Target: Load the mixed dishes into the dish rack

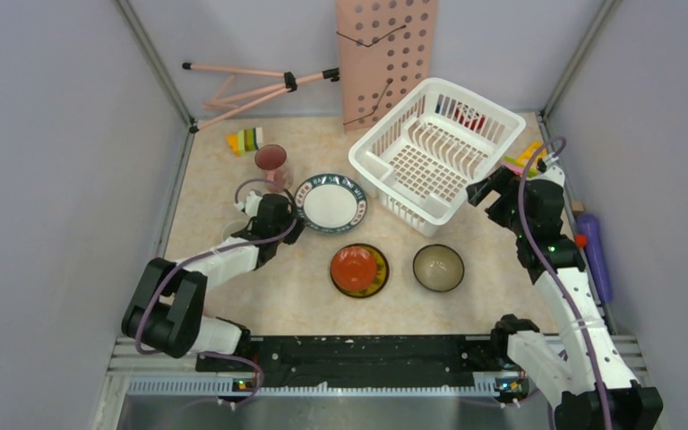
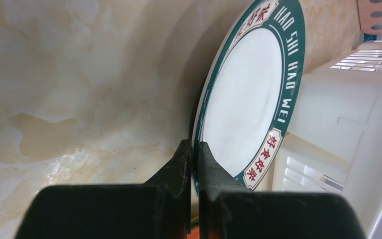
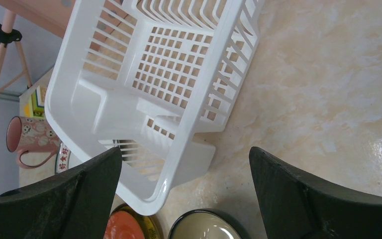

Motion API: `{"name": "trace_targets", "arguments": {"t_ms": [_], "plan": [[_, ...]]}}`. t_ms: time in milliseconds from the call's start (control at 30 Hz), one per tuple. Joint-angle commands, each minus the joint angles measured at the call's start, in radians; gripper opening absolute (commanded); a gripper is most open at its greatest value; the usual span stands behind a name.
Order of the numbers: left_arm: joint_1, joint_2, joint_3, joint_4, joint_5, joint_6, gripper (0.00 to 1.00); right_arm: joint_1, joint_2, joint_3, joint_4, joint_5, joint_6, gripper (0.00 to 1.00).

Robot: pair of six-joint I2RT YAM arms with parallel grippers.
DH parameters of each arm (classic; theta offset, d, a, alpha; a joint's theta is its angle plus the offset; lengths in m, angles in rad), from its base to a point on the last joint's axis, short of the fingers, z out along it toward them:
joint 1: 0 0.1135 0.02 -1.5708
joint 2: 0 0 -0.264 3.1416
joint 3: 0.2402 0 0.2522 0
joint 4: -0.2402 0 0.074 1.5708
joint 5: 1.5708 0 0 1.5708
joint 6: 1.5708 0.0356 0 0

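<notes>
The white plate with a dark green lettered rim (image 1: 330,203) lies left of the dish rack (image 1: 365,167). My left gripper (image 1: 288,215) is shut on its left rim; in the left wrist view the gripper (image 2: 194,152) pinches the edge of the plate (image 2: 243,94). My right gripper (image 1: 488,193) is open and empty beside the rack's right side; its wrist view (image 3: 185,149) looks onto the rack (image 3: 129,107). A red plate with a yellow rim (image 1: 358,269) and a dark-rimmed beige bowl (image 1: 438,267) sit in front. A pink cup (image 1: 270,161) stands behind the plate.
A pink perforated board (image 1: 385,58) and a pink tripod (image 1: 251,90) lean at the back wall. Toy blocks (image 1: 245,141) lie at the back left, more (image 1: 528,157) right of the rack. A purple object (image 1: 596,251) lies at the right edge. Something red (image 1: 468,116) sits behind the rack.
</notes>
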Motion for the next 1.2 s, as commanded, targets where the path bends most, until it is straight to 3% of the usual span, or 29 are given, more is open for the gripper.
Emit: {"name": "trace_targets", "arguments": {"t_ms": [0, 367, 700, 867, 1167], "plan": [[-0.001, -0.101, 0.017, -0.059, -0.064, 0.038, 0.00, 0.011, -0.022, 0.028, 0.032, 0.013, 0.008, 0.97], [-0.002, -0.345, 0.159, -0.344, -0.102, 0.215, 0.00, 0.011, -0.008, 0.023, 0.065, 0.022, 0.018, 0.96], [-0.003, -0.487, 0.305, -0.432, -0.160, 0.481, 0.00, 0.012, 0.100, 0.098, 0.014, 0.064, 0.003, 0.96], [-0.003, -0.498, 0.365, -0.356, -0.103, 0.670, 0.00, 0.011, 0.156, 0.110, 0.019, 0.076, 0.024, 0.91], [-0.003, -0.383, 0.490, -0.213, 0.033, 0.795, 0.00, 0.024, 0.329, 0.134, 0.048, -0.028, 0.035, 0.69]]}}
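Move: Already pinched by its left rim, the plate in the left hand is bound for the dish rack, whose middle is roughly 16 cm ahead, 33 cm to the right and 2 cm higher; the pink mug stands 13 cm ahead and 6 cm left, the red bowl 11 cm back and 13 cm right. From the open right hand, the rack's middle lies about 17 cm ahead, 7 cm left and 13 cm below, the beige bowl some 7 cm back, 5 cm left, 17 cm down. Upward, after easing some 3 cm back and left, the left hand hoists the plate about 22 cm without loosening its pinch, swinging its fingers up towards level and rolling its left side up, each nearly 30 degrees. Later the right hand sinks some 4 cm and reaches forward as far, tipping down slightly and closing partway around the rack's right-hand rim, contact not clear. ##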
